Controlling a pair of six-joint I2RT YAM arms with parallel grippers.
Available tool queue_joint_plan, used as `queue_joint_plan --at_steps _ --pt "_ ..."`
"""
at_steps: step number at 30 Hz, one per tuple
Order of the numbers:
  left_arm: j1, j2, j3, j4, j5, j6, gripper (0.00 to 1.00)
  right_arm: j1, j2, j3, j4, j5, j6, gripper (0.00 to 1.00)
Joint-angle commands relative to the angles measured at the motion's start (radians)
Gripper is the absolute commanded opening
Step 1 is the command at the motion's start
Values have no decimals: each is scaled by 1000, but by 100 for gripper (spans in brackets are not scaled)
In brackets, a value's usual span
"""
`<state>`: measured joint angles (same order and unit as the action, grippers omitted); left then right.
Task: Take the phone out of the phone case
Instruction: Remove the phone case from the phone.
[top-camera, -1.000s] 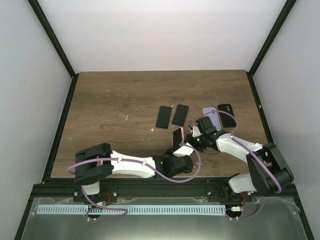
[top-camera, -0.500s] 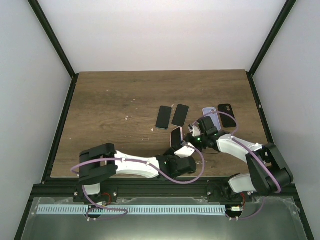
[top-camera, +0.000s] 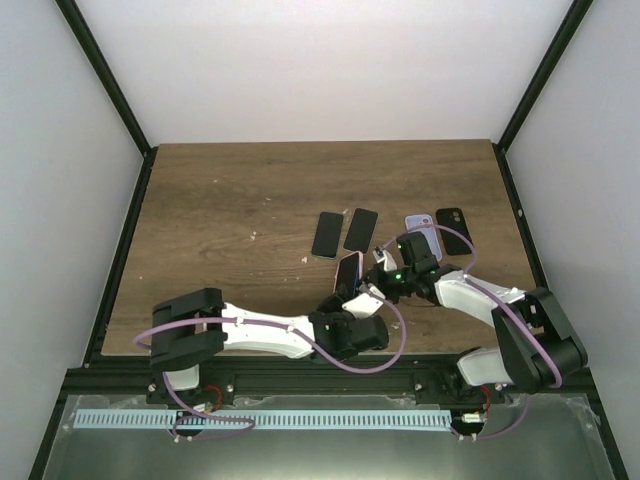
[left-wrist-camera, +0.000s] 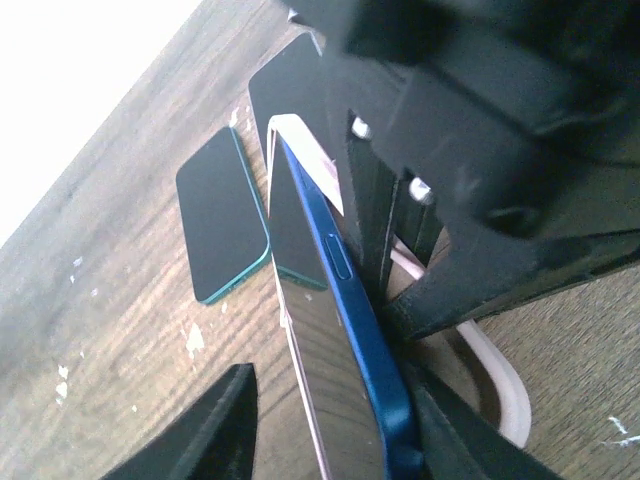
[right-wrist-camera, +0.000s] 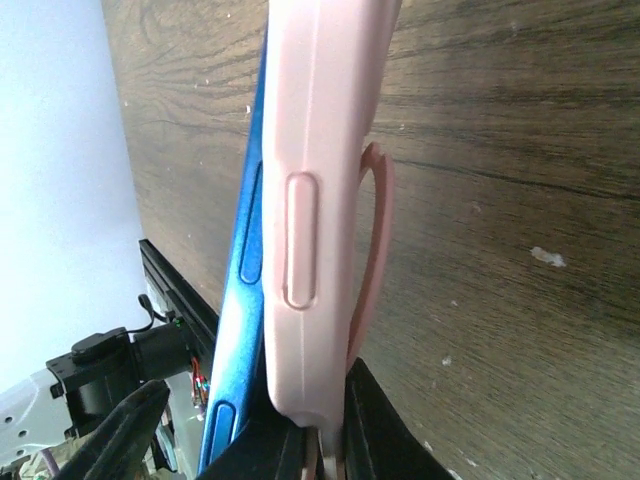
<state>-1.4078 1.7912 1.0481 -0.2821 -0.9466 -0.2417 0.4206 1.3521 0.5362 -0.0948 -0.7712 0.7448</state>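
Observation:
A blue phone (top-camera: 347, 273) stands on edge above the table between my two grippers. In the right wrist view its blue side (right-wrist-camera: 243, 300) is parted from the pink case (right-wrist-camera: 315, 150), and a pink loop strap (right-wrist-camera: 376, 240) hangs off the case. My right gripper (right-wrist-camera: 320, 445) is shut on the case's lower end, and it also shows in the top view (top-camera: 380, 277). In the left wrist view the phone (left-wrist-camera: 340, 300) sits between my left gripper's (left-wrist-camera: 325, 430) jaws. The right finger touches its blue edge, while the left finger (left-wrist-camera: 205, 435) stands apart from the screen.
Two dark phones (top-camera: 327, 235) (top-camera: 361, 229) lie side by side just beyond the grippers. A lilac phone (top-camera: 421, 228) and a black one (top-camera: 452, 229) lie to the right. A teal-edged phone (left-wrist-camera: 222, 215) lies on the wood in the left wrist view.
Both grippers and the phone have shifted slightly away from the arm bases and to the left. The phone now leans more toward the two dark phones.

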Motion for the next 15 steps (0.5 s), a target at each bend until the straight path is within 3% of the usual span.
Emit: queue_joint_plan --at_steps 1,9,15 --pt "23 -11 -40 -114 -96 2 34 -11 -40 -10 18 -104 7 1" --pt "24 -28 -34 -79 -111 30 0 -18 -47 -6 8 -81 -4 1" --pt "36 -72 -27 -64 -85 18 0 -18 -50 25 -69 43 -71 1"
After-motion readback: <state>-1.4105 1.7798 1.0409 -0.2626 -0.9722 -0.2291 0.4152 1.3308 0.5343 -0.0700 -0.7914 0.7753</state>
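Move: The half-bared phone stands tilted on its edge just in front of the left hand, its near end already between the open fingers; its middle is about 5 cm ahead, 1 cm to the right and 1 cm lower. A dark bare phone lies some 13 cm ahead, 4 cm left and 8 cm below, a second 14 cm ahead, 4 cm right and as low. From the right hand, which grips the pink case's rim, the phone's middle is about 1 cm ahead, 3 cm left. The left hand stays in place over the phone's near end and shuts its fingers from just under half open until they pinch the bared blue frame, then eases up by a bit under 1 cm with the grip kept. Meanwhile the right hand keeps its pinch on the pink case's rim and lifts it about 1 cm, hardly turning, so that both hands now hold the pair, one on phone and one on case. ##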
